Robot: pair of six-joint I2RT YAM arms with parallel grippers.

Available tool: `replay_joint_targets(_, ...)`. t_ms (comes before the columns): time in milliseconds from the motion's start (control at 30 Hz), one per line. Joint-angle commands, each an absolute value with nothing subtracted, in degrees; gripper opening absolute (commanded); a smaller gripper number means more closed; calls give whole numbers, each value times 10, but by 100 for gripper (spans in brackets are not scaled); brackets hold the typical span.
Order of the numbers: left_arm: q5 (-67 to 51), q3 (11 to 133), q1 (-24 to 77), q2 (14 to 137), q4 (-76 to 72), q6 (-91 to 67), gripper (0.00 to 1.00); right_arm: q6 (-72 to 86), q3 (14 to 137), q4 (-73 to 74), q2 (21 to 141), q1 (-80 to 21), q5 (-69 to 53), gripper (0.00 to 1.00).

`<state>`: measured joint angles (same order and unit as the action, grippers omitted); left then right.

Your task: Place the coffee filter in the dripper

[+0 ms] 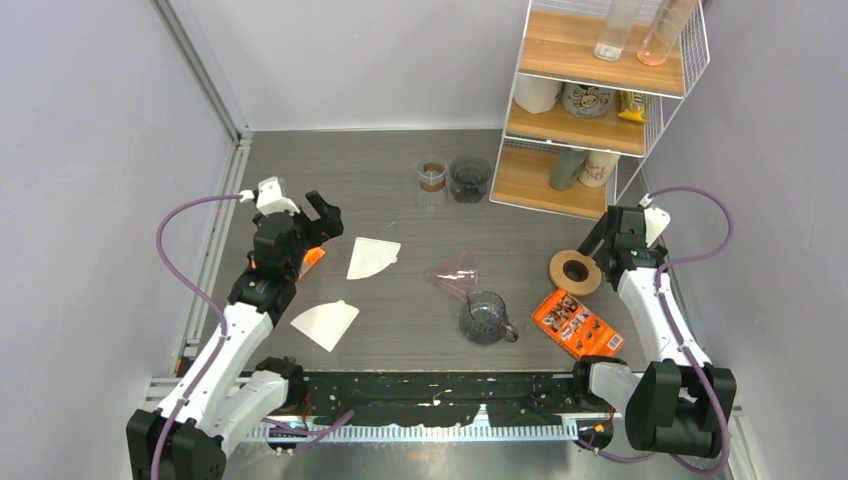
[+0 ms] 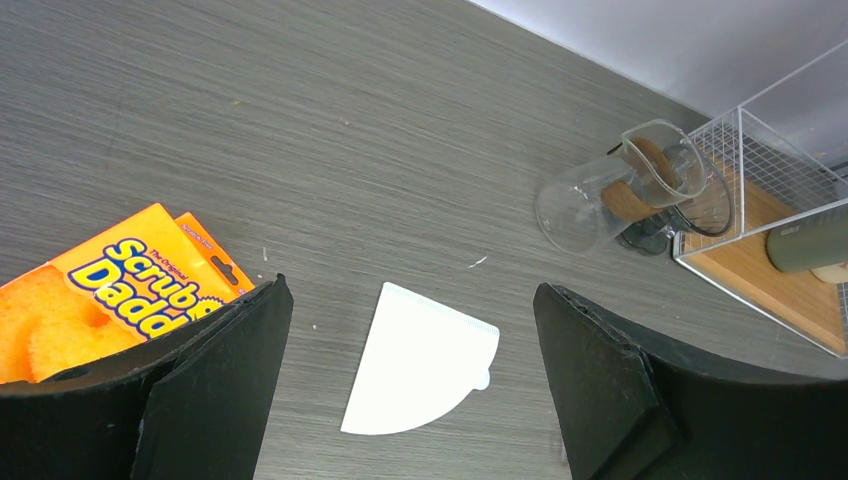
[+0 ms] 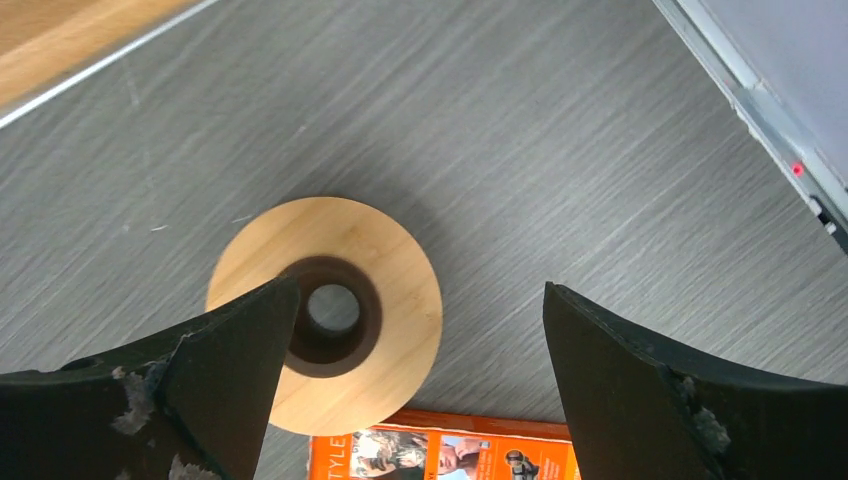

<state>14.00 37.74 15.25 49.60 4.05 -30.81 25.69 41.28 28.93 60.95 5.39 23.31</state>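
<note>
Two white fan-shaped coffee filters lie flat on the table, one point(image 1: 372, 257) just right of my left gripper point(image 1: 325, 222) and another point(image 1: 325, 323) nearer the front. In the left wrist view the first filter point(image 2: 420, 360) lies on the table between the wide-open fingers of my left gripper point(image 2: 410, 400), which hovers above it. A clear pinkish cone-shaped dripper point(image 1: 455, 277) lies tipped beside a glass mug point(image 1: 487, 318) at mid table. My right gripper point(image 1: 600, 240) is open and empty; in the right wrist view it point(image 3: 420, 390) hangs over a wooden ring point(image 3: 400, 290).
An orange sponge pack point(image 2: 110, 290) lies under my left gripper. A second orange pack point(image 1: 578, 324) sits by the wooden ring point(image 1: 575, 271). A glass carafe point(image 1: 431, 177) and dark glass vessel point(image 1: 470, 178) stand at the back. A wire-and-wood shelf point(image 1: 590, 130) holds cups.
</note>
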Motion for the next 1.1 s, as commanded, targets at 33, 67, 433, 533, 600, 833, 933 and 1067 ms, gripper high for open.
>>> replay_joint_targets(33, 138, 374, 147, 498, 4, -298, 100, 261, 397, 305, 628, 85, 178, 95)
replay_joint_targets(67, 137, 373, 147, 499, 4, -298, 100, 261, 394, 305, 630, 87, 175, 94)
replay_joint_targets(433, 137, 370, 145, 503, 4, -298, 100, 249, 377, 282, 678, 94, 161, 79)
replay_joint_targets(533, 136, 369, 145, 502, 4, -297, 100, 245, 379, 266, 705, 95, 133, 75)
replay_joint_targets(600, 137, 368, 145, 501, 4, -296, 100, 241, 377, 259, 718, 95, 120, 72)
replay_joint_targets(833, 136, 369, 145, 503, 4, -296, 100, 236, 380, 234, 754, 95, 86, 60)
replay_joint_targets(933, 135, 369, 145, 504, 4, -296, 100, 237, 382, 225, 765, 96, 79, 53)
replay_joint_targets(1067, 135, 369, 145, 504, 3, -296, 100, 238, 385, 220, 776, 95, 72, 45)
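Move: The wooden ring with the brown collar, the dripper's stand, lies about 5 cm to the left of my right hand, level with it fore and aft, some 10 cm below. The orange box lies about 10 cm back of the ring, the glass server some 18 cm to the ring's left and 9 cm nearer me; the shelf's bottom board is roughly 19 cm beyond the ring. From my left hand, the ring is about 45 cm right and 5 cm back. I sink my right hand about 9 cm onto the right side of the wooden ring, drawing back some 2 cm at first, then easing left and slightly forward. My wrist tips nearly 20 degrees, and the wide-open fingers close to about half, one at the central hole and the other just outside the outer rim, straddling the wood. ##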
